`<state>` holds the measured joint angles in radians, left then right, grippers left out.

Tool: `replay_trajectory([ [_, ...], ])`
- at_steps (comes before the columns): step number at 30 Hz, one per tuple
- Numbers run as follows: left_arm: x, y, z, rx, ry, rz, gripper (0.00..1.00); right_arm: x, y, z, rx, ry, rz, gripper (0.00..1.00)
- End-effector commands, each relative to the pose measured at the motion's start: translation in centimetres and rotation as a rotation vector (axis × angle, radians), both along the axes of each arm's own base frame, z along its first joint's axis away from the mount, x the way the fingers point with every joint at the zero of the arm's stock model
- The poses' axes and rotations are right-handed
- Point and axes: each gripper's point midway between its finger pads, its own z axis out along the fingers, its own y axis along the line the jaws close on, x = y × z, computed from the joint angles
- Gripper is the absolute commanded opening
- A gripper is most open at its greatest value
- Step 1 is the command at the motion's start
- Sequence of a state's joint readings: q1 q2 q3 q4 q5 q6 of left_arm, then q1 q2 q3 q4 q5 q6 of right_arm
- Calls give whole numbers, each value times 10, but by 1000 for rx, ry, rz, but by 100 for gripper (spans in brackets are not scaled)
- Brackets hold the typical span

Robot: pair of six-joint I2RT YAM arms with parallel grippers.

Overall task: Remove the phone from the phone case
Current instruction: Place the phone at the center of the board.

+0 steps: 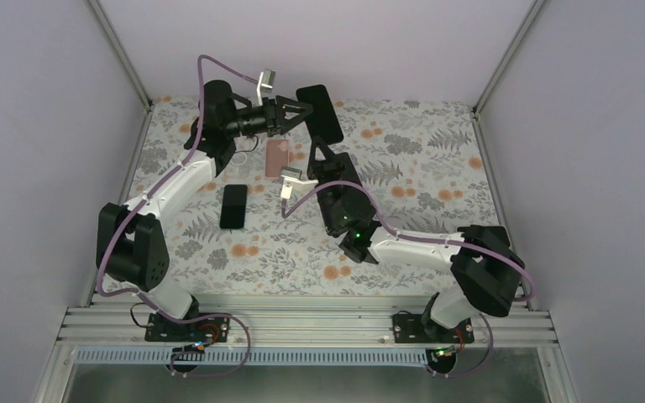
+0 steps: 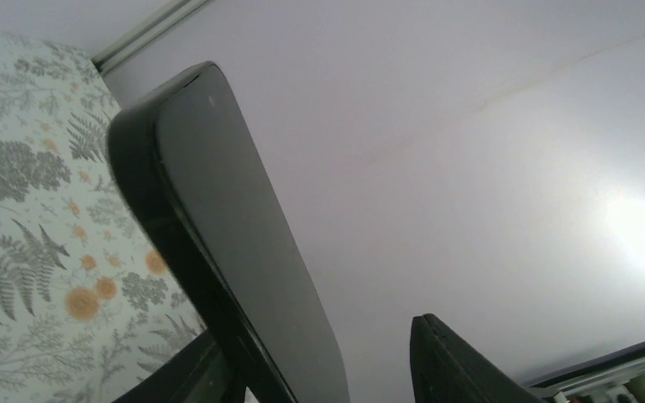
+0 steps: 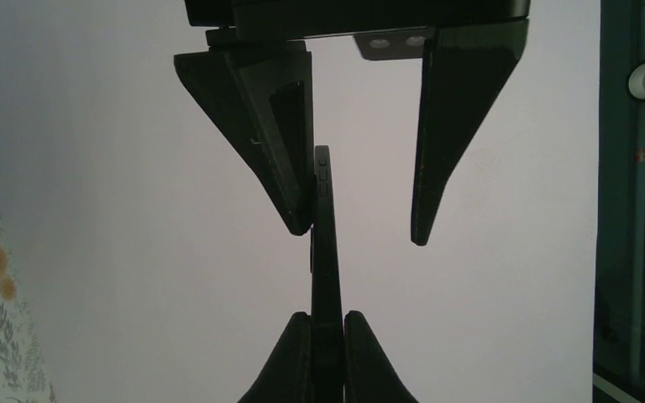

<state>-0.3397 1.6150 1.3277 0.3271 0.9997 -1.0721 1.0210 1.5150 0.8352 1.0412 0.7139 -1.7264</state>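
A black phone in its black case (image 1: 322, 109) is held flat above the back of the table. My right gripper (image 1: 323, 149) is shut on its near end; in the right wrist view the phone (image 3: 326, 269) rises edge-on from between the closed fingers (image 3: 361, 357). My left gripper (image 3: 361, 233) is open and straddles the far end. One of its fingers (image 3: 281, 159) touches the phone's side, and the other (image 3: 445, 143) stands apart. The left wrist view shows the phone's flat dark face (image 2: 227, 243) within a thicker black rim, with a clear gap to one finger (image 2: 458, 369).
On the flowered tabletop (image 1: 420, 201), a pink flat phone-shaped item (image 1: 277, 157) lies just under the grippers. A second black phone (image 1: 233, 206) lies flat to the left of centre. White walls with aluminium posts (image 1: 122, 50) close in the back and sides.
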Motion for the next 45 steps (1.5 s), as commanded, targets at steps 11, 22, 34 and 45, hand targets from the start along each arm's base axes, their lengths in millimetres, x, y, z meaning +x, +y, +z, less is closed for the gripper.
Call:
replay_trajectory([
  [11, 2, -3, -3, -19, 27, -6, 21, -10, 6, 15, 13, -82, 10, 4],
  [22, 8, 9, 3, -3, -5, 32, 2, -13, 2, 6, 9, -39, 24, 24],
  [34, 21, 28, -14, 57, -24, 107, 2, -19, -5, -16, -13, 56, 66, 79],
  [45, 18, 56, -72, 196, 16, 150, 2, -24, -12, -43, -24, 204, 101, 99],
])
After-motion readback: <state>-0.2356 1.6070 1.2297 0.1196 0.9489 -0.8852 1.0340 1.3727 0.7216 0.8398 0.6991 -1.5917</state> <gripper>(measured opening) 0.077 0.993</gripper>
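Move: The phone, held out in the right fingers, has its middle about 3 cm right and 1 cm back of the left hand, level with it; from the right hand it lies some 6 cm ahead, 1 cm left and 2 cm above. Down on the table, roughly 35 cm below the left hand, the pink phone case is some 11 cm ahead and 8 cm left, the black phone about 20 cm left and 4 cm back. Closing its half-open fingers on the left side of the phone, the left hand takes it while the right hand still holds. The right fingers then spread wide, letting go, and that hand eases down and slightly back and right, about 4 cm. The left carries the phone down some 7 cm and left about 5 cm, slightly forward too, towards the pink phone case. ##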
